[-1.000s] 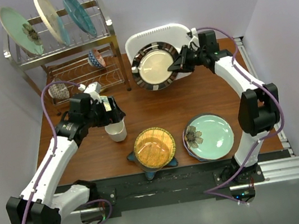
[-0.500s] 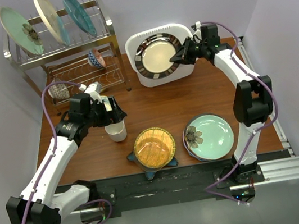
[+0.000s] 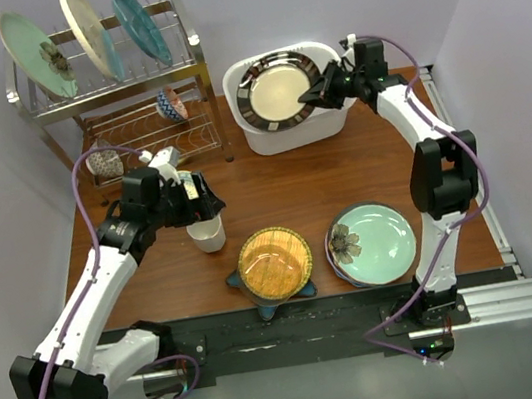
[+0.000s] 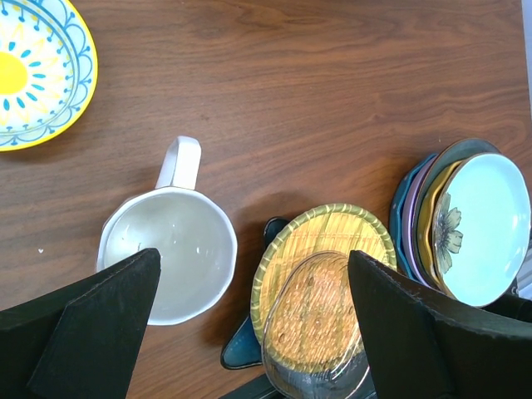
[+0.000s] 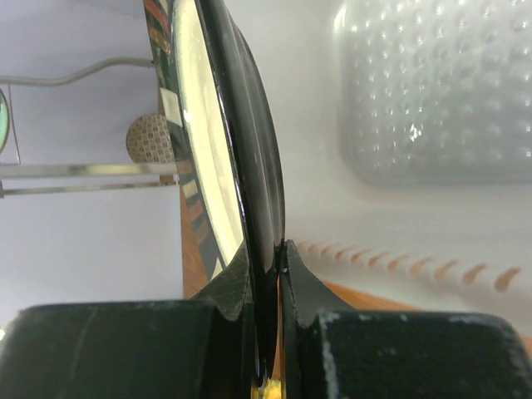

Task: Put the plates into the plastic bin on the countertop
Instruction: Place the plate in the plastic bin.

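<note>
My right gripper (image 3: 316, 98) is shut on the rim of the black-striped plate with a gold centre (image 3: 279, 91), holding it tilted inside the white plastic bin (image 3: 335, 124) at the back of the countertop (image 3: 284, 186). In the right wrist view the plate's dark edge (image 5: 253, 150) is pinched in that gripper (image 5: 266, 258), with the bin's white wall (image 5: 432, 100) behind it. My left gripper (image 3: 200, 198) hangs open over the white mug (image 3: 208, 235). An amber plate (image 3: 274, 262) lies on a teal star-shaped one (image 4: 241, 349). A mint flower plate (image 3: 374, 241) tops a stack.
A steel wire dish rack (image 3: 127, 90) stands at the back left with three plates upright on top and a small bowl (image 3: 170, 103) below. A patterned bowl (image 4: 33, 71) sits on the wood left of the mug (image 4: 170, 249). Walls close both sides.
The right gripper carried the striped plate toward the back. The left arm has not moved.
</note>
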### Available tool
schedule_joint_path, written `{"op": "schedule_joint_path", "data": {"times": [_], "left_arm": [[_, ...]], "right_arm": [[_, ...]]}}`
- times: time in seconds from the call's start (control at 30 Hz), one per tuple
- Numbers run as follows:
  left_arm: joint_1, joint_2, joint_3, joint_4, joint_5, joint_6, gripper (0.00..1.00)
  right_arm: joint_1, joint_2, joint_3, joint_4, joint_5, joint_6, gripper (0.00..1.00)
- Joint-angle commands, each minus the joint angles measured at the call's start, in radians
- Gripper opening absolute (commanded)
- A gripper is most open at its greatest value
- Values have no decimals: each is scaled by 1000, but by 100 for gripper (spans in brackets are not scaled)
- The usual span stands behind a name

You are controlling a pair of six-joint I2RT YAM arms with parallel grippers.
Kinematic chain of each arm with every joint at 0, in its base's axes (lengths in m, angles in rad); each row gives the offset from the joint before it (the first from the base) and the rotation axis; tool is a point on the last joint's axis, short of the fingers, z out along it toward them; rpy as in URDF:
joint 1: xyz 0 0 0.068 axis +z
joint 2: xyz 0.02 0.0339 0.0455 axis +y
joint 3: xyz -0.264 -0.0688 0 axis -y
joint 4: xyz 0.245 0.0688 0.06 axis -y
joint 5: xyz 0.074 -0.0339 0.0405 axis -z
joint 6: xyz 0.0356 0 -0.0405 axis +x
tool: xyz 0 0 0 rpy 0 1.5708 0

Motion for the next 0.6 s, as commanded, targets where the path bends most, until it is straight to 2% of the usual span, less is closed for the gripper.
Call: {"op": "schedule_joint_path", "data": {"times": [0.0,0.23,0.57], "left_arm": [[-3,-23,-22,26,13,-10,99],[-3,-46,-47,24,-1,-10,100],[-3,-57,-61,17,-5,-9,100]], "right_arm": [[-3,6,92,198,-51,92,0],[-4,95,192,207,-23,107,0],[-4,209,353,115,44,96,0]]}}
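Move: The right gripper holds the dark-rimmed plate by its edge, above the plastic bin's near rim; the bin's middle lies about 11 cm ahead, 5 cm left and 14 cm below. The dish rack is some 44 cm left and 8 cm ahead, its middle slightly lower. The plate stack lies about 31 cm back, 10 cm right and 19 cm below. From the left gripper the bin is roughly 36 cm ahead, 28 cm right and 12 cm below. Carry the pinched plate with the right gripper about 6 cm forward over the bin's near rim towards its middle, starting level and then sinking some 4 cm into the opening; the descent ends just before the forward travel does. Turn the wrist about 5 degrees clockwise on the way and keep the fingers shut on the plate's edge. ##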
